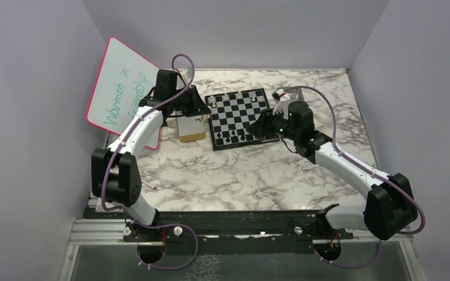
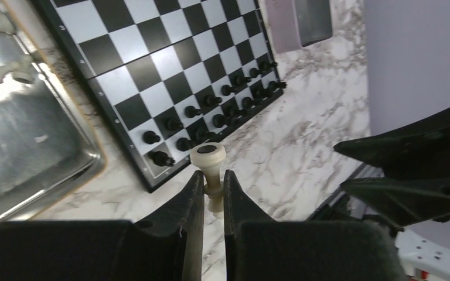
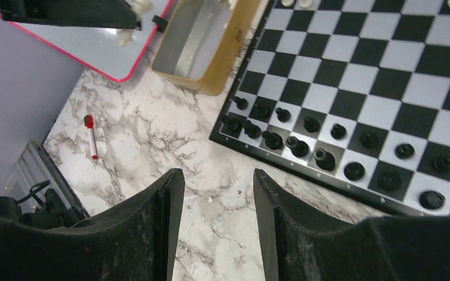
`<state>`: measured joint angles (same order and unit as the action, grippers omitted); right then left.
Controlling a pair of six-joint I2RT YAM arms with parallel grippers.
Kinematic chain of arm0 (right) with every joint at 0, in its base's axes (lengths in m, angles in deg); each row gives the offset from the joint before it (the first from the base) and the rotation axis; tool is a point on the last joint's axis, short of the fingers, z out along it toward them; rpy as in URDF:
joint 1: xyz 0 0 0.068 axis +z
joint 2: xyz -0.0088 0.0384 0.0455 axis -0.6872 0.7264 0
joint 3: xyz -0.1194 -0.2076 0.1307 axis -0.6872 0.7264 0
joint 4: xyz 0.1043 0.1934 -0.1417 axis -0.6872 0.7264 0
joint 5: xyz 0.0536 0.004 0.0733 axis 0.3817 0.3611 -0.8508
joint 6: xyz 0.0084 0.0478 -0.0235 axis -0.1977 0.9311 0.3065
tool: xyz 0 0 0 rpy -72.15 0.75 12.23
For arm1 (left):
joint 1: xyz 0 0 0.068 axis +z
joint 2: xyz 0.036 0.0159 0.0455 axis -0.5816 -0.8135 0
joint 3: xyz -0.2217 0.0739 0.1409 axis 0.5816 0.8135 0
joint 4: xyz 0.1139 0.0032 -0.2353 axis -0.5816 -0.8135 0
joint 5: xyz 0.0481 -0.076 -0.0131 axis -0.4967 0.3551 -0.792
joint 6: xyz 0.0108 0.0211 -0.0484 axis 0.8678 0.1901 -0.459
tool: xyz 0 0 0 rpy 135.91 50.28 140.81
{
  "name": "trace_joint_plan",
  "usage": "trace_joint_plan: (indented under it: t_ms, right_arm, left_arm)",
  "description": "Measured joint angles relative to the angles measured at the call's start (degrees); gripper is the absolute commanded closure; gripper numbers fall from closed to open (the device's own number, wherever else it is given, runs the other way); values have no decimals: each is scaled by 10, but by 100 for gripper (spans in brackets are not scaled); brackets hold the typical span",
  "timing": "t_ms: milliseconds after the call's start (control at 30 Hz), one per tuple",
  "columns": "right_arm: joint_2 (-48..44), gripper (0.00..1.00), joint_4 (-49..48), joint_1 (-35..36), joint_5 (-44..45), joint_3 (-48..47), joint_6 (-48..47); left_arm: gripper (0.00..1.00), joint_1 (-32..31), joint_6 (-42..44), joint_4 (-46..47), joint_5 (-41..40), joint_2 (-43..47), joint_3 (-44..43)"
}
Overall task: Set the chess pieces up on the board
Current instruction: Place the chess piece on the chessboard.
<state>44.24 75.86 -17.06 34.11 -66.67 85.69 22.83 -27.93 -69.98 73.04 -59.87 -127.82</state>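
Observation:
The board [image 1: 238,116] lies at the back middle of the marble table. Black chess pieces [image 3: 310,139] fill its two near rows, and a few white ones [image 1: 225,96] stand on the far row. My left gripper [image 2: 213,174] is shut on a white chess piece [image 2: 209,161], whose round base sticks out past the fingertips; it hangs beside the board's left edge [image 1: 202,108]. My right gripper [image 3: 218,172] is open with nothing between its fingers, above bare marble just off the board's near edge [image 1: 256,130].
A shiny metal tray [image 2: 29,134] left of the board holds loose white pieces [image 2: 10,68]. A pink-rimmed whiteboard [image 1: 123,91] leans at the back left. A red marker [image 3: 92,137] lies on the marble. A second tray [image 1: 290,93] sits beyond the board's right side.

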Motion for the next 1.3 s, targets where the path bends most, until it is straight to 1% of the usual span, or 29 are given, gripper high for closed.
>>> trace_joint_plan:
  t_ms: [133,233,333,400,433,533,667,833,1100,1300]
  right_arm:
    - [20,48,-43,37,17,-19,-30]
    - [38,48,-96,55,30,-32,-36]
    - [54,47,-169,75,53,-28,-38]
    - [66,46,-221,94,68,-20,-47]
    - [71,45,-240,105,75,-18,-53]
    - [92,44,-291,129,96,-18,-66]
    - [120,45,-332,153,118,-18,-78]
    - [148,46,-365,170,150,-19,-85]
    - [172,45,-411,175,170,-19,-78]
    - [182,45,-428,177,170,-20,-69]
  left_arm:
    - [90,0,-73,43,38,6,30]
    - [90,0,-153,122,65,28,91]
    - [90,0,-271,237,88,59,179]
    - [89,0,-336,287,98,66,209]
    - [89,0,-367,308,103,66,217]
    - [88,0,-424,350,112,66,220]
    - [87,0,-471,391,114,71,220]
    - [87,0,-502,419,114,93,230]
    - [87,0,-528,444,113,103,263]
    - [87,1,-536,454,113,103,266]
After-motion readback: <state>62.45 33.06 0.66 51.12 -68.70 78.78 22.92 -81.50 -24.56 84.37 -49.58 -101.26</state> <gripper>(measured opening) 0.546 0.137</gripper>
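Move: About 17 cm to the right hand's left, 8 cm ahead and roughly level with it, the white chess piece is already in the left hand's grip. The right fingers thus lie some 17 cm right of the left hand and 8 cm back. From the left hand, the chessboard's middle is about 15 cm ahead, 12 cm right and 19 cm below; the piece box is 12 cm ahead, 10 cm left and 18 cm down. Bringing the two grippers together above the near-left part of the board, the right hand sweeps some 12 cm left and about 5 cm up towards the white piece, tilting its half-open fingers upward. The left keeps its pinch while it shifts back and right, then rises, swinging its fingers from slanting down to about level (some 40 degrees) to present the piece. ##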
